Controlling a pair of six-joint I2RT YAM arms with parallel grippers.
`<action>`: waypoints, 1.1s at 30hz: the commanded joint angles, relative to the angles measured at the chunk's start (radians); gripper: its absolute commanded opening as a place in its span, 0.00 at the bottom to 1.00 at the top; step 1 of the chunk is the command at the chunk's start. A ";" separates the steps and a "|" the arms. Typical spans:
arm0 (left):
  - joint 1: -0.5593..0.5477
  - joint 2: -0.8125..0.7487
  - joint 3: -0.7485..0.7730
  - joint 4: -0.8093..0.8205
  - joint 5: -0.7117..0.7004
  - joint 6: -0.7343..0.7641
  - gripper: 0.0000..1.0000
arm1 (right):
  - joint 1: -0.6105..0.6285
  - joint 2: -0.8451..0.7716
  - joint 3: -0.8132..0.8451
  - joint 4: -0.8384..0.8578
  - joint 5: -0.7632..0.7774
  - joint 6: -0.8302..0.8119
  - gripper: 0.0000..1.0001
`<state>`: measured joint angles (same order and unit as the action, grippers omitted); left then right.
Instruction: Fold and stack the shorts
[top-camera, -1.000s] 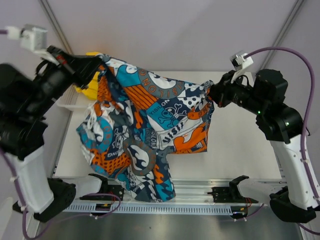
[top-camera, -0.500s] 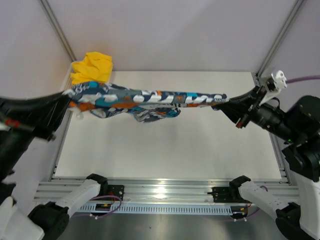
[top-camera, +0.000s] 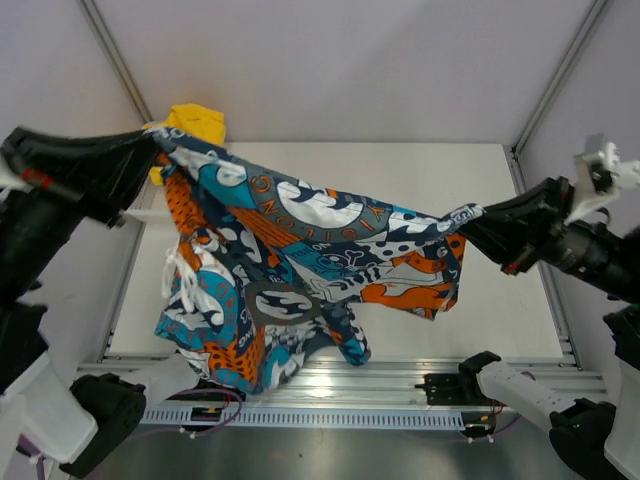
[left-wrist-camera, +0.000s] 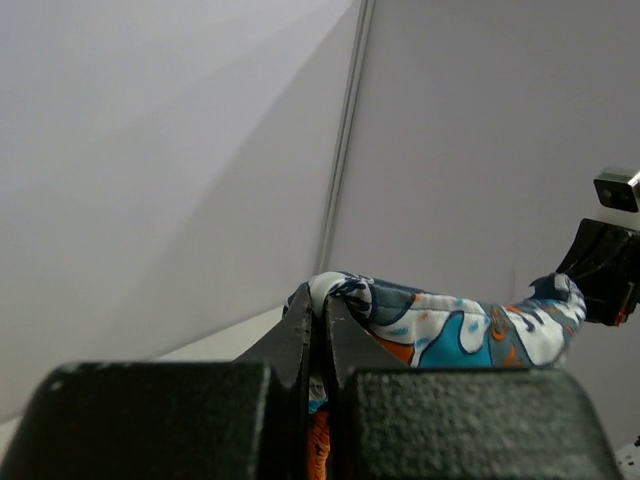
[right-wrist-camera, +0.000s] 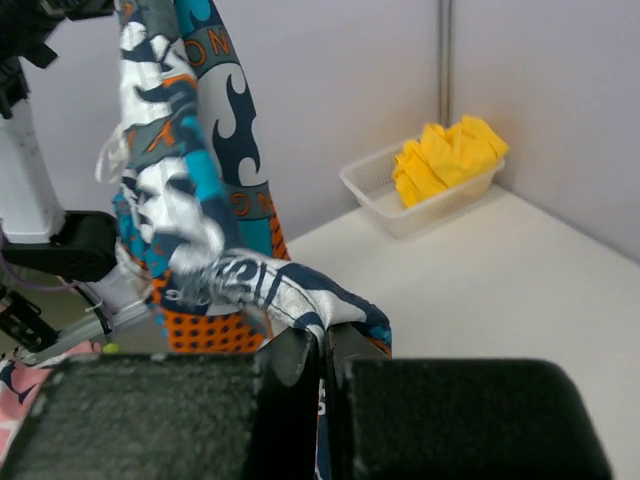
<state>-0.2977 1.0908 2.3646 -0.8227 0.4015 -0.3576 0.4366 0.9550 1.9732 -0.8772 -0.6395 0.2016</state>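
The printed shorts (top-camera: 300, 260), in blue, orange, black and white, hang spread in the air between my two arms above the table. My left gripper (top-camera: 150, 150) is shut on their upper left corner (left-wrist-camera: 345, 290). At the right, my right gripper (top-camera: 470, 225) is shut on the other corner (right-wrist-camera: 300, 310), and the cloth droops from there toward the near edge. The yellow shorts (top-camera: 195, 120) lie bunched in the white basket (right-wrist-camera: 420, 210) at the far left corner.
The white tabletop (top-camera: 400, 170) lies under the hanging cloth. A metal rail (top-camera: 400, 385) runs along the near edge by the arm bases. Upright frame posts (top-camera: 555, 75) stand at the back corners.
The printed shorts were pulled into a taut band half a second ago. They have now swung open and hang spread, with both arms shifted and still gripping their corners.
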 joint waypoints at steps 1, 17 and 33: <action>0.015 0.139 -0.068 0.081 0.005 -0.043 0.00 | -0.010 0.114 -0.074 -0.075 0.098 -0.005 0.00; 0.117 0.591 -0.624 0.439 0.000 -0.018 0.00 | -0.480 0.298 -0.752 0.406 0.003 0.178 0.00; 0.071 1.241 -0.018 0.525 -0.082 -0.044 0.00 | -0.515 0.718 -0.688 0.802 0.294 0.320 0.00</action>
<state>-0.2359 2.2780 2.2803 -0.3836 0.3763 -0.3859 -0.0566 1.5822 1.1786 -0.1890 -0.4305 0.4889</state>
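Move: Both hands already hold the shorts up high by the waistband's two ends. The bare far middle of the table is about 42 cm ahead of the left hand, 18 cm to its right and 65 cm below; from the right hand it is about 42 cm ahead, 13 cm to the left and 55 cm below. The white basket with the yellow cloth stands roughly 49 cm ahead of the left hand, 32 cm to its left and 60 cm below. Still pinching the waistband ends, both hands swing the shorts out and down over the bare table in one fast sweep, the left about 50 cm forward and 40 cm down, the right some 35 cm forward and nearly 40 cm down, both also drifting rightward. Both wrists tip the fingers downward, the right one also turning clockwise; the left hand keeps reaching out level at the end, while the right goes on outward and slightly down. ##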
